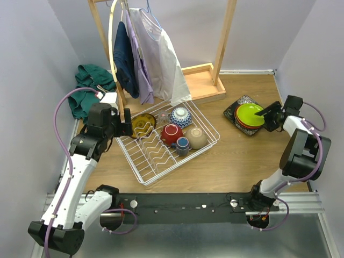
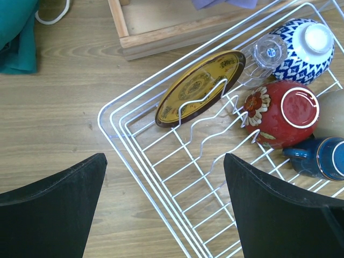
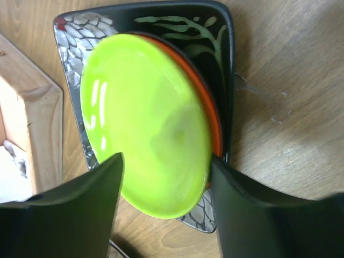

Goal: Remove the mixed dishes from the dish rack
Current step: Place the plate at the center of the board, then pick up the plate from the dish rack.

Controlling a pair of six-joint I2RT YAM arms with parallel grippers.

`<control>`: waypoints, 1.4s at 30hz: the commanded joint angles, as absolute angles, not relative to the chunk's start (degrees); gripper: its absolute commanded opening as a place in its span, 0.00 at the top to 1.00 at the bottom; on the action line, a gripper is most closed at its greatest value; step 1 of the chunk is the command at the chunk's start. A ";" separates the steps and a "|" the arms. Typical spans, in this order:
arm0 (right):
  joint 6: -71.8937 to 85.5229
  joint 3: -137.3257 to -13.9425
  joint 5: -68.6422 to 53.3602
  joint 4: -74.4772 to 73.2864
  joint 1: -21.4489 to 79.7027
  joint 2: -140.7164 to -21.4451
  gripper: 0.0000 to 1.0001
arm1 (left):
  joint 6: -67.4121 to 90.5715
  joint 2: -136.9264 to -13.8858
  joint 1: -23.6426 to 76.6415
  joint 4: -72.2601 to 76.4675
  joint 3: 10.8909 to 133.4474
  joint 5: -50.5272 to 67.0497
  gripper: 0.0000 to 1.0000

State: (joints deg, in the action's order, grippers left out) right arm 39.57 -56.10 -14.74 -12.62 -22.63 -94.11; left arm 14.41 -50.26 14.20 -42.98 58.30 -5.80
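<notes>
The white wire dish rack (image 1: pixel 156 173) sits left of centre. It holds a yellow patterned plate (image 2: pixel 199 88) leaning in its slots, a clear glass (image 2: pixel 263 56), a blue-white bowl (image 2: pixel 303 43), a red bowl (image 2: pixel 285 113), a small blue cup (image 2: pixel 322 158) and a tan bowl (image 1: pixel 197 137). My left gripper (image 2: pixel 164 158) hangs open over the rack's far-left corner with nothing between its fingers. At the right, a lime-green plate (image 3: pixel 145 118) lies on an orange plate (image 3: pixel 207 102) on the black square plate (image 3: pixel 215 32). My right gripper (image 3: pixel 166 161) is open, its fingers straddling the green plate's near edge.
A wooden clothes stand (image 1: pixel 200 80) with hanging garments (image 1: pixel 153 54) rises behind the rack, its base close to the plate stack. Teal cloth (image 1: pixel 88 88) is heaped at the far left by the wall. Walls close in on both sides.
</notes>
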 commanded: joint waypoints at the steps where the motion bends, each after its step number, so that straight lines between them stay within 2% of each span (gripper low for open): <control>1: 36.30 -57.04 -10.73 -18.54 -23.03 -90.27 0.21 | 13.63 -51.41 13.97 -42.89 58.01 -5.36 0.01; 11: 34.11 -52.83 -9.32 -20.56 -20.57 -81.04 0.09 | 13.27 -55.02 13.97 -43.68 60.12 -4.75 0.01; 20: 32.97 -48.52 -11.33 -20.39 -14.42 -73.22 0.09 | 10.99 -58.44 14.06 -44.74 61.96 -5.36 0.01; 28: 30.59 -40.96 -17.30 -19.78 -12.57 -61.10 0.08 | 4.59 -63.53 16.87 -42.28 64.24 -5.97 0.05; 37: 29.97 -38.85 -19.25 -19.86 -10.46 -58.10 0.09 | -9.04 -73.72 26.44 -42.80 69.25 -19.23 0.04; 42: 29.27 -38.41 -18.90 -20.21 -8.35 -58.01 0.09 | -14.31 -79.00 26.63 -42.80 71.63 -19.86 0.08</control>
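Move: The yellow plate stands in the rack some 8 cm ahead of my left hand, 5 cm right and 15 cm below; the glass cup lies about 14 ahead, 11 right, and the red bowl 5 ahead, 15 right. My right fingers, already opening, are at the rim of the green plate, whose middle is about 4 cm left and 2 ahead, on the black square plate; the yellow plate is roughly 50 left of it, 5 back. I finish opening my right fingers and come free of the green plate's rim, lifting up and back, then swinging left towards the rack, about 11 cm left, 9 back and 6.5 up in all. Meanwhile my left hand, staying wide open, eases down and forward, then right over the rack towards the yellow plate, about 5 cm each way, rolling its left side up and turning some 20 degrees clockwise. ##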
